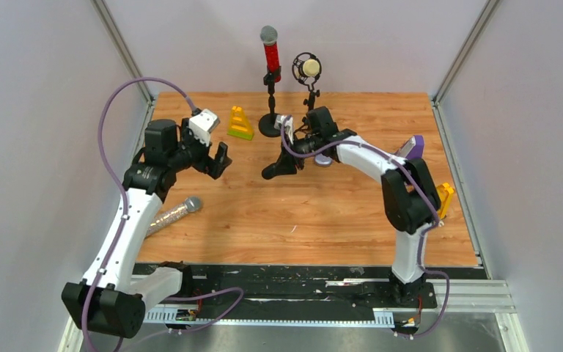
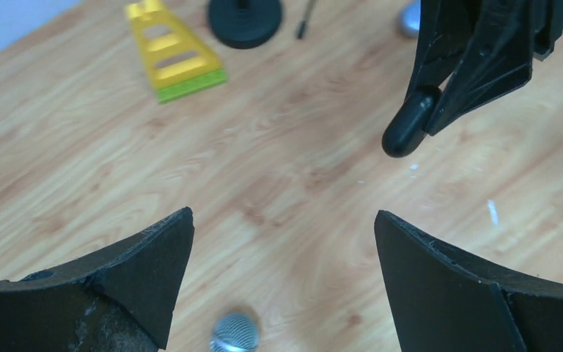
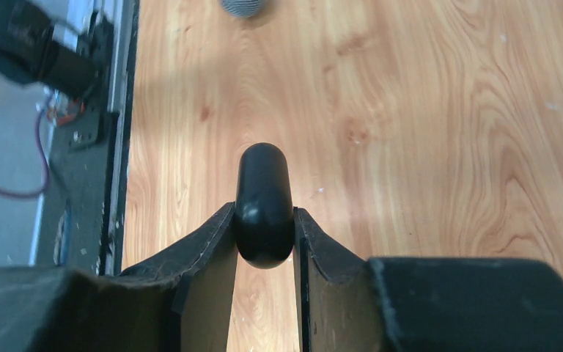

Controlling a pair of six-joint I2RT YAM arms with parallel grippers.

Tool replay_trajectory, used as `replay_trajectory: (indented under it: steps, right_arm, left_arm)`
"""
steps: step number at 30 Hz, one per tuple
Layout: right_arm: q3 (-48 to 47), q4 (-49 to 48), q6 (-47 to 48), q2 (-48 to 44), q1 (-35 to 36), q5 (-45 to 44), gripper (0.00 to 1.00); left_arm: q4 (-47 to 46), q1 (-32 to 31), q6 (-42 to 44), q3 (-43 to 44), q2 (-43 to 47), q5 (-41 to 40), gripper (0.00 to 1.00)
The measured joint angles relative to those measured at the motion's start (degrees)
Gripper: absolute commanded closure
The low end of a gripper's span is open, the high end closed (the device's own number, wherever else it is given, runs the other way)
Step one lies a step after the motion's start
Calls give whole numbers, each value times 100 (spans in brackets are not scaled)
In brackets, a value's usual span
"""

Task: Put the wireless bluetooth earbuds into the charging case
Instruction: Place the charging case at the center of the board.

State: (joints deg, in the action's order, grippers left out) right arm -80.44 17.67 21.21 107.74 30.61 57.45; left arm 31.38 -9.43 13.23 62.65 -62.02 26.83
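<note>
My right gripper (image 3: 264, 224) is shut on a small black rounded charging case (image 3: 264, 198), held closed above the wooden table. From above, that gripper (image 1: 274, 171) and the case (image 1: 268, 174) sit near the table's middle. The left wrist view shows the case (image 2: 405, 133) hanging at the upper right. My left gripper (image 2: 284, 235) is wide open with nothing between its fingers, and it hovers to the left of the case (image 1: 218, 163). The earbuds are out of view.
A yellow-green toy (image 1: 240, 123), a red microphone on a stand (image 1: 270, 55) and a cream studio microphone (image 1: 308, 68) stand at the back. A silver microphone (image 1: 172, 214) lies at the left. A grey round object (image 1: 323, 159) lies under the right arm. Purple (image 1: 415, 145) and yellow (image 1: 446, 196) items sit at the right.
</note>
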Motion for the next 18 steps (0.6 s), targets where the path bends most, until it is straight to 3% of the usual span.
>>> replay_trajectory:
  steps: [5, 10, 18]
  right_arm:
    - [-1027, -107, -1725, 1318, -236, -92, 82]
    - [-1270, -306, -2981, 1958, -382, -409, 78]
    - [-1552, -376, -3842, 2339, -411, -1126, 75]
  left_arm:
    - [-125, 55, -9, -212, 334, -850, 0]
    - [-74, 55, -9, -520, 909, -1185, 0]
    - [-151, 66, -7, -584, 1198, -1279, 0]
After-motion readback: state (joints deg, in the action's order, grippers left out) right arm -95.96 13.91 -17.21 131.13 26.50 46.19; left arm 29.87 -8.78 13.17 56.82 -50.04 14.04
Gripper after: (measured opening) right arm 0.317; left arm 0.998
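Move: The black charging case is already in the right hand's fingers. Its spot near the board's centre lies about 10 cm ahead, 1 cm left and 11 cm below. The silver case rests some 12 cm ahead, 13 cm right and 11 cm below; the red microphone's round base is roughly 28 cm ahead and 4 cm left, 12 cm down. From the left hand, that spot is about 10 cm ahead, 14 cm right and 21 cm below. The black charging case, still pinched in the right fingers, is carried forward and down by nearly equal amounts, about 9.5 cm each, towards the board's centre, slowing near the end. The right wrist rolls about its fingers and swings clockwise, some 30 degrees each. The left hand, empty and wide open, draws off about 4 cm left, then slightly back and up. ##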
